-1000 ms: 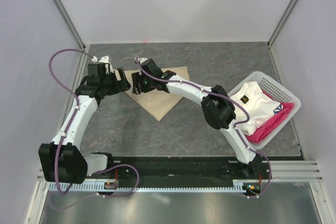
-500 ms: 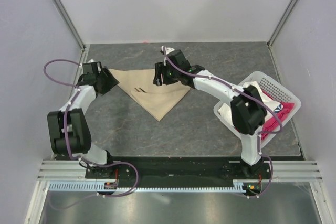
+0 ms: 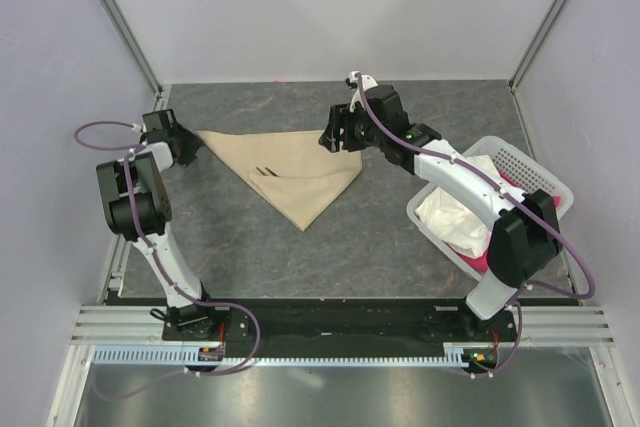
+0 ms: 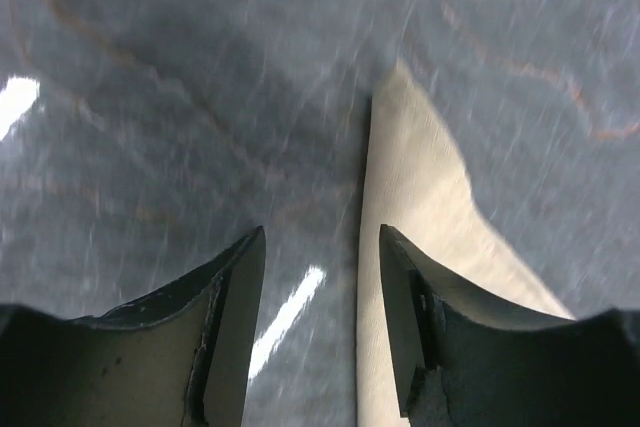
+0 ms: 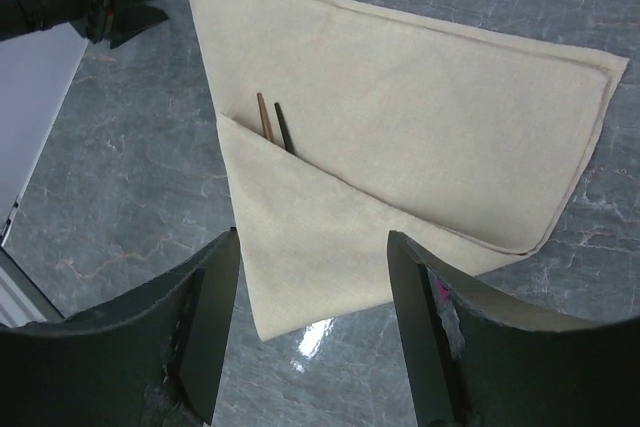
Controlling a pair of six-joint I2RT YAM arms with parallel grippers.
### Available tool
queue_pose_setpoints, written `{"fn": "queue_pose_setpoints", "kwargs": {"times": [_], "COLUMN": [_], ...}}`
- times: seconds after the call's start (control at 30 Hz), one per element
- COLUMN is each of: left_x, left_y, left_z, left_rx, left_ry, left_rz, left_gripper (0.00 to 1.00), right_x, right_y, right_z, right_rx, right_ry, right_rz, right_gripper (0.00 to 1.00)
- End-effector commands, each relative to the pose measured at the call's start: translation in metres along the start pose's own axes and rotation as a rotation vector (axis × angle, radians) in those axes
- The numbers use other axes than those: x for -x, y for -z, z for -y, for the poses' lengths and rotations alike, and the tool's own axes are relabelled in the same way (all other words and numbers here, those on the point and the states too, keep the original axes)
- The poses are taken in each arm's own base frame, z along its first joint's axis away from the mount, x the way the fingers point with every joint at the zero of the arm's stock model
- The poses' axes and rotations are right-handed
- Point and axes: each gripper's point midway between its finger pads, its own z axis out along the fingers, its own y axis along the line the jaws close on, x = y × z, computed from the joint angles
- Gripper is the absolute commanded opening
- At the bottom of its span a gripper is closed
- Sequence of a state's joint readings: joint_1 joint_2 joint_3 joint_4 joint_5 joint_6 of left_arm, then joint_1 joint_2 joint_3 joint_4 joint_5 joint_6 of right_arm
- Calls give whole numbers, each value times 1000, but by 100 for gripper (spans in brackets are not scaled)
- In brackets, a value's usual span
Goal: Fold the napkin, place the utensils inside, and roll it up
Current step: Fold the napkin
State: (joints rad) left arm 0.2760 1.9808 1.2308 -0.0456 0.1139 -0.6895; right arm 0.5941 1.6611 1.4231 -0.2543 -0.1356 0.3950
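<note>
The beige napkin (image 3: 300, 175) lies flat on the table, folded into a triangle with its tip toward me. Two thin utensils (image 5: 272, 125), one brown and one dark, poke out from under its folded flap and also show as the utensils (image 3: 265, 171) in the top view. My left gripper (image 3: 188, 147) is at the napkin's left corner. It is open, and the napkin (image 4: 415, 217) edge runs between its jaws, close to the right finger (image 4: 405, 317). My right gripper (image 3: 335, 137) hovers open over the right corner, with the napkin (image 5: 400, 97) beneath it and nothing held.
A white basket (image 3: 545, 182) stands at the right with a white cloth (image 3: 450, 212) and a pink-red cloth (image 3: 490, 257) in it. Side walls rise along the left and right edges of the grey table (image 3: 400, 237). My left gripper (image 5: 135, 2) shows at the top left of the right wrist view.
Both grippers have moved apart from the napkin's middle, the left to its left corner, the right to its right corner. The left jaws have narrowed. The napkin now lies uncovered.
</note>
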Motion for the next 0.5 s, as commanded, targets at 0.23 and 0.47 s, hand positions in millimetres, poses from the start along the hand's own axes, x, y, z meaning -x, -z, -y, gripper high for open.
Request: {"fn": "queue_pose_setpoints", "kwargs": {"times": [0.23,0.47], "left_x": [25,20], "left_y": [-38,-44], "left_z": [13,20], "left_rx": [-89,-121], "left_ry": [85,70], "left_rz": [-3,-59], "left_gripper": [54,51], "right_x": [-3,-5], "right_y": [-9,-14], "right_z": [-2,-2], "right_rx": [23,23], "right_ry": [16,13], "right_rz": [-23,-34], "right_gripper": [69,70]}}
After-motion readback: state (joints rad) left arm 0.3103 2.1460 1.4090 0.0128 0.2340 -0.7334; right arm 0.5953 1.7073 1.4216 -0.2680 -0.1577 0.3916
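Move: The napkin's far-left corner lies about 7 cm ahead of the left gripper, some 3 cm to its right and 3 cm below. From that gripper, the utensils' visible tips are roughly 21 cm to the right and 6 cm back, and the left end of the folded flap is about 16 cm right and 7 cm back. From the right gripper, the same corner is some 16 cm ahead, 39 cm left and 21 cm below. Slide the left gripper forward about 5 cm, low and nearly level over the table, slowing as it nears the napkin's far-left corner. Tip the fingers up and roll the hand's left side down, some 5 degrees each, keeping them about half open with the napkin's left edge coming between the tips. Meanwhile sink the open right gripper some 2.5 cm above the napkin. ##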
